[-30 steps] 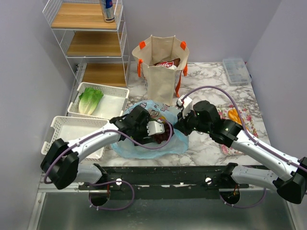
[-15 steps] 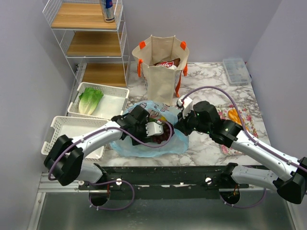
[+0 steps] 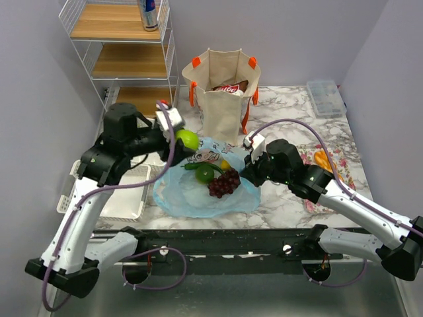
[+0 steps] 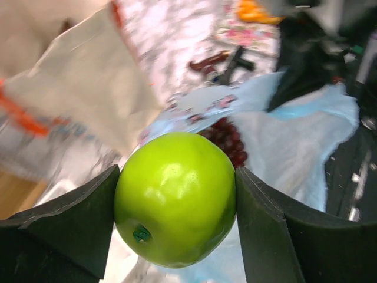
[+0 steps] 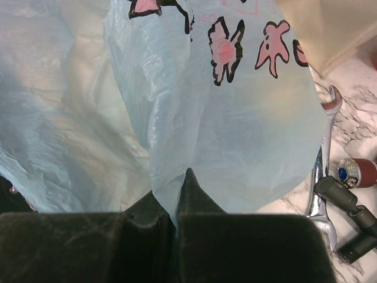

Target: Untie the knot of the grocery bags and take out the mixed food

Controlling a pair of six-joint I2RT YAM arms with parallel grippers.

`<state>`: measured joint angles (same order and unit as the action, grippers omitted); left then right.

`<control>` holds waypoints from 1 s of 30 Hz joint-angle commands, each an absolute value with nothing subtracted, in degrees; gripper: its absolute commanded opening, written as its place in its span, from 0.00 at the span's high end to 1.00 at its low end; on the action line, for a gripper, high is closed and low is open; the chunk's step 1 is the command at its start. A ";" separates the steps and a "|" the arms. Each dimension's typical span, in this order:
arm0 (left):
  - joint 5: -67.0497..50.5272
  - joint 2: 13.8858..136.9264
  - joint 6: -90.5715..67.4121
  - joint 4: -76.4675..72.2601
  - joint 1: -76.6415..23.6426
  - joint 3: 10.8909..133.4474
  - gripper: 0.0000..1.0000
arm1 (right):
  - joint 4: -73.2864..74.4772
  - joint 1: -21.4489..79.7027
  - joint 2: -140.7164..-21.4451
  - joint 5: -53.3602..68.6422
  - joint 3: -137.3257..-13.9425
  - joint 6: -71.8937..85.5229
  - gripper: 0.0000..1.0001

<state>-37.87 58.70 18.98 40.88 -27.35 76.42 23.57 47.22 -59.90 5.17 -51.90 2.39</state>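
Observation:
My left gripper (image 3: 185,141) is shut on a green apple (image 3: 188,139), held in the air left of the light-blue plastic bag (image 3: 178,195); the apple fills the left wrist view (image 4: 175,197). The bag lies open on the marble table with dark grapes (image 3: 225,183), a green fruit (image 3: 205,174) and a yellow fruit (image 3: 225,165) in it. My right gripper (image 3: 246,170) is shut on the bag's right edge, pinching the plastic (image 5: 177,200). The beige canvas tote (image 3: 221,99) with orange handles stands behind, a snack packet (image 3: 228,88) showing inside.
A white basket (image 3: 162,145) holds lettuce (image 3: 123,137); a second white basket (image 3: 79,175) lies nearer. A wire shelf (image 3: 119,39) at back left carries a drink can (image 3: 149,13). An orange fruit (image 3: 322,159) rests on a floral cloth. A wrench (image 5: 323,171) and tools lie right of the bag.
My left gripper has risen out of the blue bag with the green apple and swung up and left. The right gripper still pinches the bag's edge.

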 commanded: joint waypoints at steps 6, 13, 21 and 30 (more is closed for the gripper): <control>-37.68 53.97 16.83 56.83 13.45 74.99 0.66 | 22.66 46.84 -59.74 3.82 -52.17 0.96 0.99; -28.53 56.35 40.02 58.78 39.09 58.77 0.66 | 22.52 46.66 -58.76 4.28 -51.51 0.78 0.99; -14.34 59.81 50.95 38.70 44.47 44.35 0.65 | 23.03 46.68 -58.36 4.92 -51.31 0.55 0.99; -12.56 69.44 49.56 28.11 44.11 44.96 0.53 | 23.32 46.67 -59.74 5.54 -51.98 0.61 0.99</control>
<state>-15.05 65.87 47.68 36.64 43.90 43.64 23.59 46.87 -59.35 5.19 -51.90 1.43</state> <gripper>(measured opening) 0.696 0.027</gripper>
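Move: The left hand has the green apple high above the grocery bag. The near basket, where it is taken, has its middle about 36 cm to the hand's left, 4 cm farther out and 31 cm below. The far basket lies roughly 27 cm ahead and 25 cm left; the bag's middle is some 6 cm ahead and 9 cm right, both far below. From the right hand the near basket is about 59 cm left and 4 cm ahead. Swinging left in one fast arc, the left hand carries the green apple away from above the grocery bag, first level with a slight outward bulge, then sinking, to the near basket's left part: nearly 40 cm left, 26 cm down. The wrist turns far counter-clockwise and tips the fingers steeply downward; they keep their hold. The right hand stays, still pinching the bag's rim. ##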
